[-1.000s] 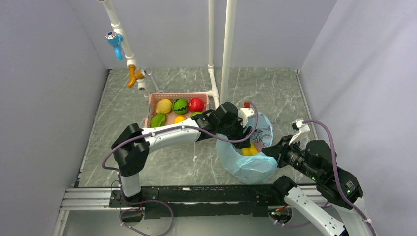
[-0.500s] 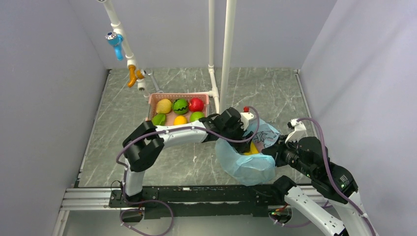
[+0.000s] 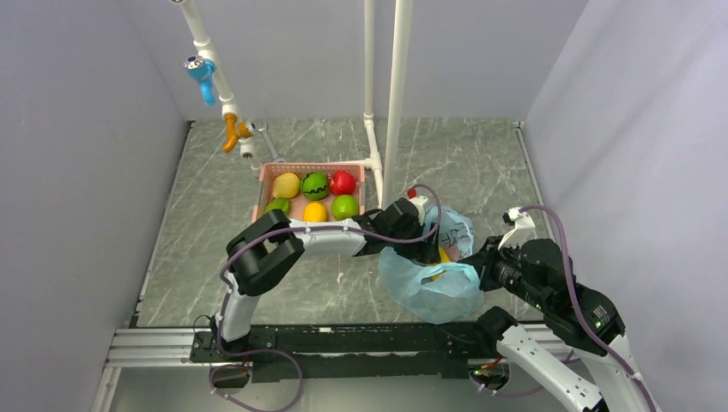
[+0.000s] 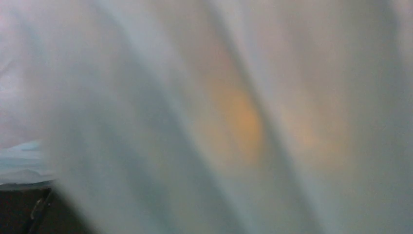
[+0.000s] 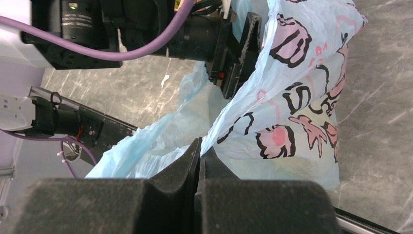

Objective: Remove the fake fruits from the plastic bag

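Observation:
The light-blue plastic bag (image 3: 425, 287) lies crumpled right of centre; its printed side (image 5: 292, 97) fills the right wrist view. My right gripper (image 5: 200, 146) is shut on the bag's rim, also seen from above (image 3: 475, 266). My left gripper (image 3: 432, 246) reaches into the bag's mouth, its fingers (image 5: 252, 36) apart and its tips hidden by plastic. A yellow fruit (image 3: 441, 257) shows inside the bag. The left wrist view shows only blurred plastic with an orange-yellow glow (image 4: 243, 122). In the pink basket (image 3: 268, 172) lie a pear (image 3: 287, 184), watermelon (image 3: 315, 185), red apple (image 3: 342, 182), green apple (image 3: 345, 207) and orange (image 3: 315, 211).
White pipe posts (image 3: 397, 86) rise just behind the basket and bag. A pipe with a blue tap (image 3: 202, 69) hangs at the back left. Grey walls close in both sides. The arm rail (image 3: 343, 343) runs along the near edge.
My left gripper has pushed lower and deeper into the bag, its elbow swinging right, and its jaws have spread. The bag's far rim has sagged. The right gripper keeps its hold.

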Controlling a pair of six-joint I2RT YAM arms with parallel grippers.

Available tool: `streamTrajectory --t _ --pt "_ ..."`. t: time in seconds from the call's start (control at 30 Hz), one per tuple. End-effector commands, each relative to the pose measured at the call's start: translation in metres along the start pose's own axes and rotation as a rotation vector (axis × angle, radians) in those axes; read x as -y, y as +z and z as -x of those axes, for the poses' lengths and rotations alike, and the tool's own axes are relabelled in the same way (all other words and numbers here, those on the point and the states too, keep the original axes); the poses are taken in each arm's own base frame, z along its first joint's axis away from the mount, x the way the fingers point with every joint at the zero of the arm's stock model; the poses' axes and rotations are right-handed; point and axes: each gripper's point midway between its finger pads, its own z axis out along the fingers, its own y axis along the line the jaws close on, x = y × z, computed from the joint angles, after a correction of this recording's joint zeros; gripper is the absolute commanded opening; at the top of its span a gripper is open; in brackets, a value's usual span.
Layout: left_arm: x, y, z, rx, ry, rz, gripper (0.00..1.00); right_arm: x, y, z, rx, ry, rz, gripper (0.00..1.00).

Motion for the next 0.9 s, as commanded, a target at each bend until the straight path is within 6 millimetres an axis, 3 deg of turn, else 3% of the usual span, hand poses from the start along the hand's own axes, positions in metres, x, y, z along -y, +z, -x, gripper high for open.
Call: streamTrajectory --t 0.0,0.17,0.33,0.43,0.5,0.7,0.87 --pt "0.02 0.019 0.015 0.08 -0.086 -0.085 0.87 -0.006 0.0 0.006 0.027 0.015 0.023 0.0" --pt "0.014 0.031 0.02 0.131 -0.131 -0.079 0.75 -0.006 -0.001 0.007 0.03 0.018 0.025 0.0" --pt "0.007 0.035 0.017 0.116 -0.114 -0.045 0.48 -0.005 -0.003 0.008 0.034 0.015 0.015 0.0" --pt "0.016 0.024 0.021 0.121 -0.094 -0.077 0.28 -0.003 -0.003 0.008 0.034 0.012 0.008 0.0" --pt "0.025 0.013 0.027 0.132 -0.076 -0.107 0.21 -0.003 -0.003 0.008 0.035 0.011 0.005 0.0" --pt "0.042 -0.017 0.044 0.163 -0.003 -0.13 0.03 -0.001 -0.002 0.009 0.04 0.008 -0.001 0.0" --pt "0.048 -0.033 0.051 0.176 0.039 -0.125 0.0 -0.001 -0.001 0.009 0.039 0.009 -0.001 0.0"
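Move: The yellow banana lies inside the bag some 3 cm to the left hand's right, about 1 cm ahead and 2 cm lower. The basket's middle is roughly 28 cm to that hand's left and 15 cm ahead, and the round green fruit in it about 20 cm left and 12 cm ahead, both slightly lower. From the right hand, which holds the bag's edge, the banana is about 10 cm ahead, level sideways and some 19 cm below. Down and to its right, about 3 cm deeper into the bag, the left hand pushes its wide-open fingers to the banana and closes them to about a quarter open, pinching it. It then turns upward, rising some 5 cm from its lowest point while easing slightly back left. The right hand stays still and keeps the bag's edge pinched. ##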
